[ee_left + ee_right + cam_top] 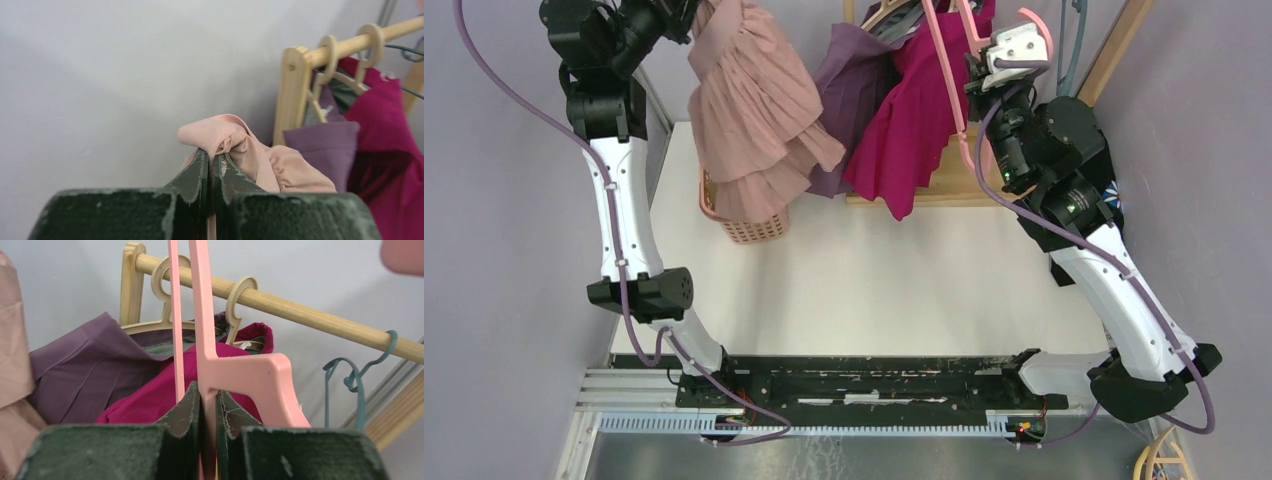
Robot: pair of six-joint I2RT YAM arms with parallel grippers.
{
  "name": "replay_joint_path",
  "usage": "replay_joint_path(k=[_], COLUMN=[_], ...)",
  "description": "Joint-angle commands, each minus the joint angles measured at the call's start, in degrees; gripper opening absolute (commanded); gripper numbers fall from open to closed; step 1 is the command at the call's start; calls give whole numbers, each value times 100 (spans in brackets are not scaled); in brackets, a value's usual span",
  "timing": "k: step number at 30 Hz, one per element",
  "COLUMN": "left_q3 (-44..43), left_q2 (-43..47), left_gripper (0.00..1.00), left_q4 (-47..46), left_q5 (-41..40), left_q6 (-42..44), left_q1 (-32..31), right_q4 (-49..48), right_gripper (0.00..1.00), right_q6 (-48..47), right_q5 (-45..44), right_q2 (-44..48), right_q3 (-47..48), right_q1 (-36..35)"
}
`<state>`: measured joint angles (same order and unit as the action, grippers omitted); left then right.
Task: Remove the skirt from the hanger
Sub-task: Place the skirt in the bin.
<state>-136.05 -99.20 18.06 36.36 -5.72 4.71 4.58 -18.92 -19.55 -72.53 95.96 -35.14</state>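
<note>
A pale pink ruffled skirt [754, 120] hangs from my left gripper [686, 15] at the back left, its hem over the basket. In the left wrist view the left gripper [210, 156] is shut on a fold of the skirt's [235, 142] waistband. My right gripper [980, 70] is at the back right, shut on the pink plastic hanger [944, 75]. The right wrist view shows that gripper [207, 392] pinching the hanger's [250, 377] bar. The skirt is apart from the hanger.
A pink basket [749, 225] stands on the white table [894, 270] under the skirt. A wooden rail [300, 312] carries a purple skirt [849, 85] and a magenta garment [919, 120] on wooden hangers, plus a teal hanger [355, 375]. Grey walls stand on both sides.
</note>
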Motion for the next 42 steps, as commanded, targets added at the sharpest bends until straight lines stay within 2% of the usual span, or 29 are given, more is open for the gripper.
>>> replay_joint_path(k=[1, 4, 10, 15, 21, 27, 32, 34, 36, 42], left_q3=[-552, -482, -218, 1251, 2753, 4472, 5468, 5557, 5585, 5214], left_q2=[-305, -425, -462, -56, 572, 1136, 1780, 1919, 1908, 934], left_gripper=[3, 3, 3, 3, 3, 3, 3, 3, 3, 3], left_q4=[-759, -740, -83, -277, -291, -149, 81, 252, 338, 667], left_q5=[-596, -646, -1104, -414, -347, -1261, -2975, -3759, -4184, -4566], left_q6=[-151, -3, 891, 718, 760, 887, 693, 661, 719, 602], left_q1=[232, 304, 376, 285, -266, -452, -570, -563, -562, -652], right_q4=[-288, -281, -256, -281, -293, -315, -274, -264, -265, -264], right_gripper=[1, 1, 1, 1, 1, 1, 1, 1, 1, 1], right_q6=[12, -14, 70, 92, 314, 309, 275, 281, 317, 405], right_q5=[-127, -128, -84, -80, 58, 28, -39, -49, -26, 57], right_q2=[185, 174, 172, 174, 141, 269, 449, 482, 485, 480], right_q3=[45, 78, 7, -71, -177, -297, -481, -536, -560, -612], right_q1=[67, 116, 178, 233, 267, 278, 338, 389, 423, 463])
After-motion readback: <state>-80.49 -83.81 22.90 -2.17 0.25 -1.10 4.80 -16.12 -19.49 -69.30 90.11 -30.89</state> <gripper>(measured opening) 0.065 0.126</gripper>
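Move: The left hand holds the pink skirt high, its hem already hanging over the bin; the bin's middle lies about 50 cm below this hand, some 4 cm farther out, sideways about level. The purple skirt on the rack hangs roughly 22 cm to this hand's right, 6 cm ahead and 25 cm lower. From the right hand, holding the empty pink hanger, the bin is some 40 cm left, 13 cm ahead and 46 cm below. Still pinching the pink skirt by its waistband, the left hand first carries on about 7 cm forward and 6 cm left, then sinks some 32 cm in all towards the bin, swinging right and drawing back on the way before easing left again, while its fingers tip down about 40 degrees and turn counter-clockwise. The fingers stay shut on the cloth; the right hand keeps its hold on the pink hanger, drifting slightly right and down. ##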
